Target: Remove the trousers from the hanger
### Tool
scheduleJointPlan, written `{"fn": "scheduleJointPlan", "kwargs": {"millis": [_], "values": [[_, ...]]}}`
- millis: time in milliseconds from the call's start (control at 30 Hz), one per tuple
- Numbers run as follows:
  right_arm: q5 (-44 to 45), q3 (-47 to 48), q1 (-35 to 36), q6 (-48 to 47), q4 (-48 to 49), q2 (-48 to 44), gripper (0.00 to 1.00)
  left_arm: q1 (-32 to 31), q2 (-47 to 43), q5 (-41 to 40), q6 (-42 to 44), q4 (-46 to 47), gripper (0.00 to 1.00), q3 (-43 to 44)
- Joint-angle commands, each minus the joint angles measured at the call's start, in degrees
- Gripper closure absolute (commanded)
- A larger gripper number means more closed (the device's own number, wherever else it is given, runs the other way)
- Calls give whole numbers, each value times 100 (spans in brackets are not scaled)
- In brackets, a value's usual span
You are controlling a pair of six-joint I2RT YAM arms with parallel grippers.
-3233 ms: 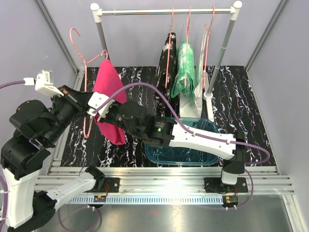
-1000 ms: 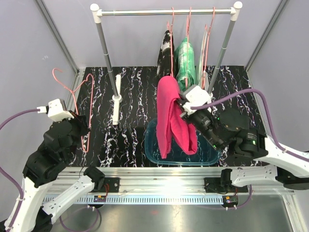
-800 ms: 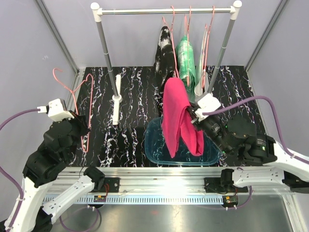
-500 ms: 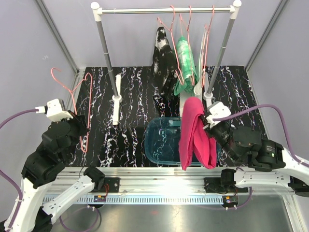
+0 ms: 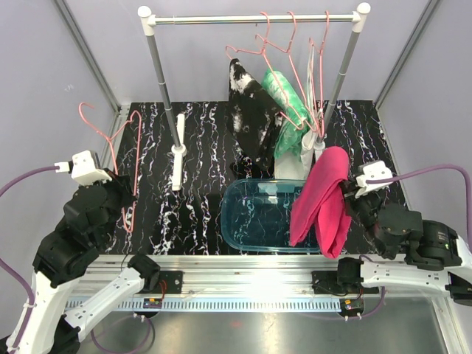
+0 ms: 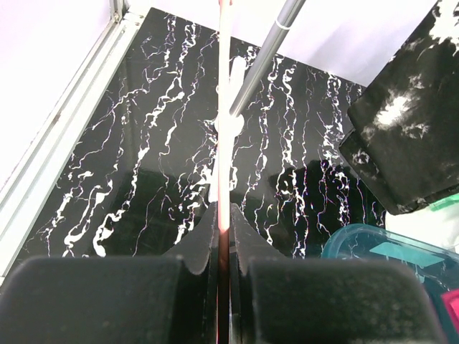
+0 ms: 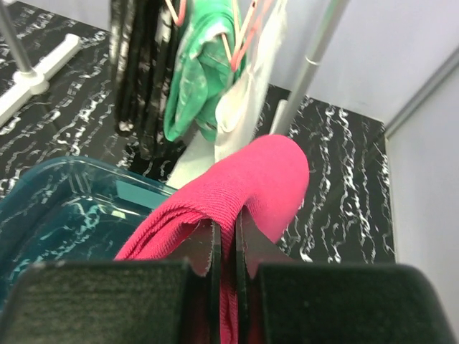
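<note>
The magenta trousers [image 5: 323,200] hang folded from my right gripper [image 5: 354,198], which is shut on their top fold [image 7: 265,179] over the right end of the teal bin [image 5: 251,217]. In the right wrist view my right gripper [image 7: 224,231] pinches the ribbed fabric. My left gripper [image 5: 127,200] is shut on a bare pink hanger [image 5: 137,158] at the left; the wire [image 6: 224,107] runs straight up between the jaws of my left gripper [image 6: 224,215]. Black-and-white trousers [image 5: 251,118] and green tie-dye trousers [image 5: 289,107] hang on pink hangers from the rail, tilted left.
A clothes rack with a rail [image 5: 221,18] and two grey posts stands at the back; its white feet [image 5: 179,151] rest on the black marbled mat. A white garment [image 5: 308,140] hangs by the right post [image 5: 339,70]. Grey walls close in both sides.
My right gripper has carried the magenta trousers rightward and lower, from over the mat left of the bin to its right end. The garments on the rail have swung left. The left arm has moved lower.
</note>
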Motion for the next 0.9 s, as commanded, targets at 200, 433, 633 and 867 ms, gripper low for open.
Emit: {"fn": "scheduleJointPlan", "kwargs": {"millis": [200, 433, 633, 867], "values": [[342, -129, 25, 309, -32, -174, 100, 1, 35, 202, 57, 619, 100, 22], [227, -771, 25, -527, 838, 336, 100, 1, 27, 291, 74, 759, 100, -49], [-264, -1236, 25, -826, 1541, 609, 100, 1, -26, 238, 180, 759, 100, -66], [-589, -1756, 16, -1432, 2614, 872, 100, 1, -87, 212, 294, 751, 100, -66]]}}
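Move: About 12 cm to the left of the right hand, some 3 cm ahead and 30 cm below, lies the middle of the teal bin to which the hand takes the pink trousers. On the rack, the green trousers hang roughly 25 cm ahead and 13 cm left, slightly lower than this hand; the black trousers hang about 23 cm ahead and 22 cm left. From the left hand, the bin is about 39 cm right, 2 cm ahead and 30 cm down. Sinking about 8 cm, the right hand first drifts a little further right, then turns back and sweeps some 8 cm left, bringing the pink trousers towards the teal bin. Its wrist rolls just under 20 degrees, left side down, and the shut fingers keep their pinch on the cloth. ##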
